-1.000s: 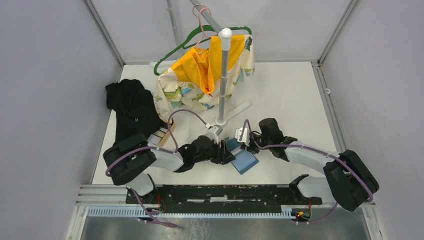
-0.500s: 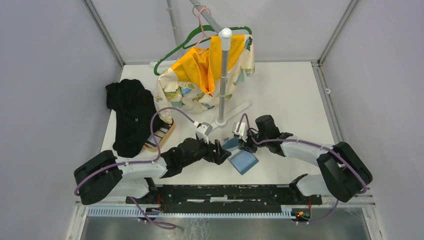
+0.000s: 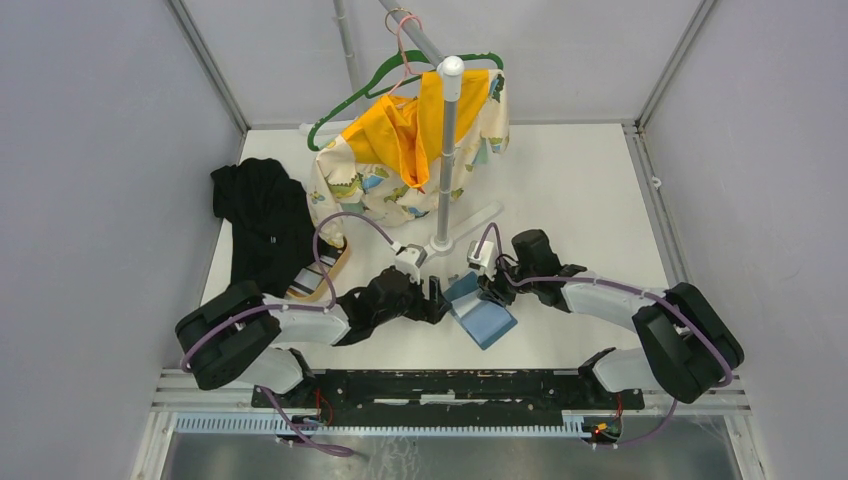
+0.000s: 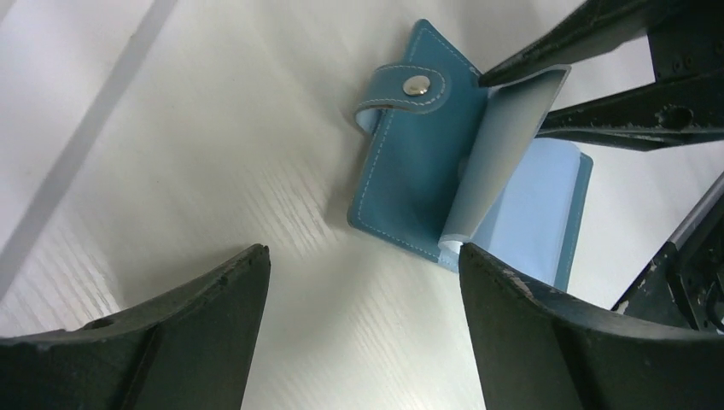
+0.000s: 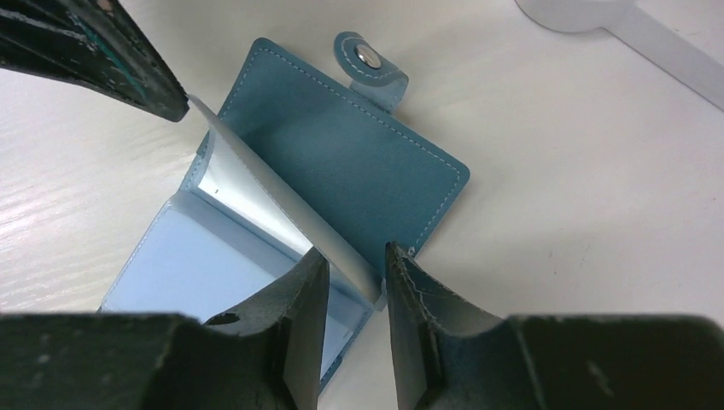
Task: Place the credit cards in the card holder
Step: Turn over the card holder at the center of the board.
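Observation:
The teal card holder (image 3: pixel 486 320) lies open on the white table, snap tab (image 4: pixel 416 84) outward and pale blue inside (image 5: pixel 205 265) showing. One pale leaf (image 5: pixel 256 196) stands up from it. My right gripper (image 5: pixel 357 254) is part open, with the near end of that leaf between its fingers. My left gripper (image 4: pixel 363 256) is wide open and empty just left of the holder, its right fingertip (image 4: pixel 471 256) at the leaf's other end. The credit cards (image 3: pixel 316 272), dark and light stripes, lie in a tan tray (image 3: pixel 343 262) behind my left arm.
A rack pole (image 3: pixel 446 160) on a white foot (image 3: pixel 440 245) stands just behind the holder, hung with yellow and printed clothes (image 3: pixel 400 150) and a green hanger (image 3: pixel 345 105). A black cloth (image 3: pixel 262 225) lies at the left. Grey walls close in the sides.
My left gripper has backed a little left off the holder and opened wide; its arm swung aside, uncovering the tray of cards. The right gripper has turned slightly and keeps the leaf between its fingers.

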Controlling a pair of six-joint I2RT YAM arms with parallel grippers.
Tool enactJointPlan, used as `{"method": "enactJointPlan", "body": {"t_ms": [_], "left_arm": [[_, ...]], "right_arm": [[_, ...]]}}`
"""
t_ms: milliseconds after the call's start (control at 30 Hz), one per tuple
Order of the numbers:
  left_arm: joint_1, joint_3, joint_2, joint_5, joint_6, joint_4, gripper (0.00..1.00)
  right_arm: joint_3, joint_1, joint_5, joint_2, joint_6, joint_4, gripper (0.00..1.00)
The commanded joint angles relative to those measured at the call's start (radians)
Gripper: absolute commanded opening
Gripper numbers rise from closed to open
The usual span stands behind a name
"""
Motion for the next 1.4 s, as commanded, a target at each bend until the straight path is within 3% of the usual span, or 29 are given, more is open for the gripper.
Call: {"method": "enactJointPlan", "body": {"t_ms": [0, 300, 500, 667, 867, 967, 1167, 1367], "left_arm": [[0.034, 0.046, 0.040, 0.081, 0.065, 0.062, 0.86], [0.033, 0.093, 0.149, 0.164, 0.050, 0.117, 0.85], [0.033, 0.146, 0.211, 0.134, 0.053, 0.075, 0.70], [0.034, 0.152, 0.232, 0.133, 0.039, 0.082, 0.51], [0.033, 0.130, 0.233, 0.160, -0.011, 0.144, 0.17], [0.032, 0.096, 0.223, 0.162, -0.053, 0.200, 0.04], [-0.018, 0.016, 0.157, 0.058, -0.126, 0.268, 0.02], [-0.134, -0.029, 0.098, -0.166, -0.203, 0.267, 0.02]], "right_arm": [[0.038, -0.005, 0.018, 0.011, 0.037, 0.022, 0.35], [0.041, -0.010, 0.032, 0.017, 0.067, 0.025, 0.36], [0.045, -0.026, 0.010, 0.008, 0.067, 0.017, 0.36], [0.050, -0.037, -0.003, 0.009, 0.065, 0.010, 0.36], [0.063, -0.047, -0.021, 0.004, 0.053, -0.012, 0.39], [0.073, -0.064, -0.038, -0.015, 0.038, -0.030, 0.43], [0.108, -0.116, -0.121, -0.100, -0.051, -0.126, 0.58], [0.099, -0.119, -0.259, -0.194, -0.238, -0.225, 0.59]]}}
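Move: The open card holder's middle lies about 8 cm to the right of my left hand and 1 cm back, some 2 cm lower. Its half-raised middle leaf is about 7 cm right, level fore and aft; the clasp is 5 cm ahead and 3 cm right, and the white rack foot 11 cm straight ahead. From my right hand, already at the leaf's far end, the holder's middle is about 3 cm back and 2 cm left. I slide my wide-open left hand low and about 4 cm to the right onto the holder's left corner, dip a centimetre and shut the fingers, pinching the edge by the clasp-side cover, then draw back some 3 cm. Meanwhile my right hand eases forward and right, then comes free of the leaf, opening further and rising about 5 cm. ##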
